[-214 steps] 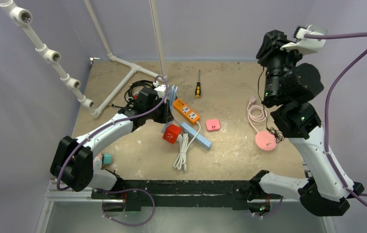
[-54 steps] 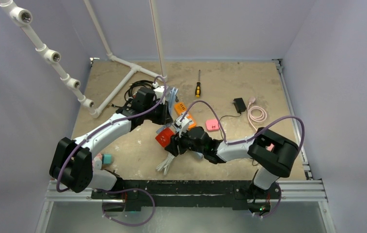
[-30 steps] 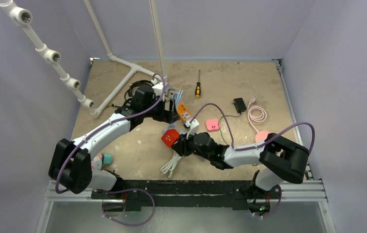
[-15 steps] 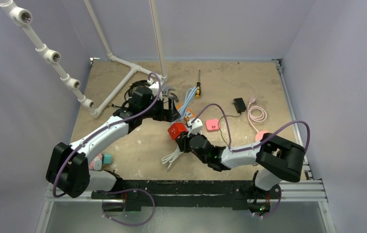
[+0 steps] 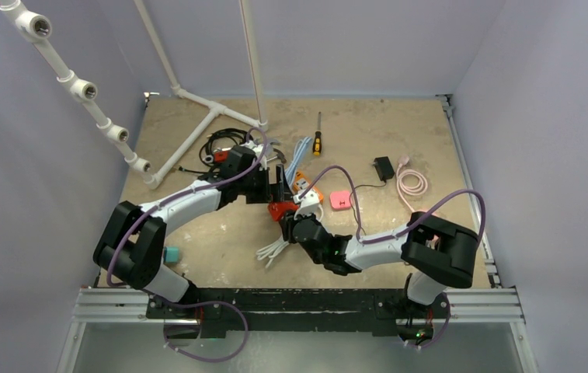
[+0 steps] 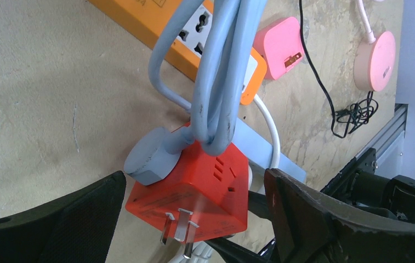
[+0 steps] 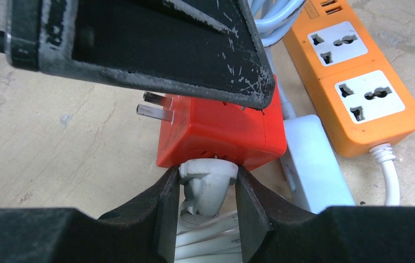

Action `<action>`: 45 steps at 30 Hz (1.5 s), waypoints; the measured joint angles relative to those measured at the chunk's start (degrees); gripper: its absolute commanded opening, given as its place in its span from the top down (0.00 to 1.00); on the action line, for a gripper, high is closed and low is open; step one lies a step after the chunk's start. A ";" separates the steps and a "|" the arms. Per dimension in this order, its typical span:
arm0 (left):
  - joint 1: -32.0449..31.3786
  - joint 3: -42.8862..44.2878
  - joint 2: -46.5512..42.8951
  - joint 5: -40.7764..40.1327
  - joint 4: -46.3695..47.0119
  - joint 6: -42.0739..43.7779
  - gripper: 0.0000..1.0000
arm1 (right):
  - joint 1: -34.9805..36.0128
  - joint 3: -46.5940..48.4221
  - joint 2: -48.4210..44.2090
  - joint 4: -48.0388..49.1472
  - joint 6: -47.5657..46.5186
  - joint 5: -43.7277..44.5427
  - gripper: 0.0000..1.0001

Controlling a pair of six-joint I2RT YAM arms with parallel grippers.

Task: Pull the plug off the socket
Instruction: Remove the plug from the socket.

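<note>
The red cube socket [image 5: 281, 210] is tilted up off the table, its metal prongs bare. A white plug [image 7: 208, 186] sits in the red cube socket's [image 7: 216, 129] lower face, and my right gripper [image 7: 208, 193] is shut on it. The plug's white cable bundle [image 5: 273, 250] trails below. A pale blue plug [image 6: 150, 159] with a looped blue cable [image 6: 221, 66] is in another face of the socket [image 6: 194, 189]. My left gripper [image 6: 194, 178] is open, one finger on each side of the cube without touching it.
An orange power strip [image 6: 139, 16] and a pale blue strip [image 7: 312, 159] lie just behind the cube. A pink adapter [image 5: 341, 200], black adapter [image 5: 384, 166], screwdriver [image 5: 317, 140], pink cable [image 5: 412, 183], black cords [image 5: 224, 140] and white pipes [image 5: 189, 140] lie further back.
My left gripper has opened wider, left the blue cable and now straddles the red cube. The right gripper has come down and across and closed on the white plug.
</note>
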 measured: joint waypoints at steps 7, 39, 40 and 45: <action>0.00 -0.04 -0.02 -0.87 0.09 -1.29 0.03 | 0.50 0.61 0.00 -0.90 0.11 3.23 1.00; 0.00 -0.11 -5.07 -2.54 0.46 1.03 0.03 | -0.37 -0.85 -6.82 -4.00 1.79 -0.35 1.00; 0.00 -0.11 -5.95 -2.97 0.17 1.70 0.03 | -1.20 -1.42 -8.83 -4.68 1.60 -2.21 1.00; 0.00 -0.11 -14.03 -5.29 -0.20 5.97 0.04 | -9.42 -2.12 -15.32 -7.26 0.20 -15.17 1.00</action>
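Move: The right hand already grips the white plug; the red socket on its end is centred about 4 cm ahead, 2 cm left and barely lower. The blue plug on its far side is some 7 cm ahead and 4 cm left. Farther out, the orange strip is about 12 cm ahead, 4 cm right; the pink box 7 cm ahead, 15 cm right. From the open left gripper, the red socket lies roughly 2 cm back, 3 cm right and 4 cm below. Keep the right fingers shut on the white plug: ease it slightly forward and right, come back a little, then lift quickly to about 5 cm above the start, bearing right away from the red socket. Hold the left gripper wide open around the red socket almost until that lift is under way, then raise it empty by some 8 cm, tilting its fingertips up roughly 15 degrees. ##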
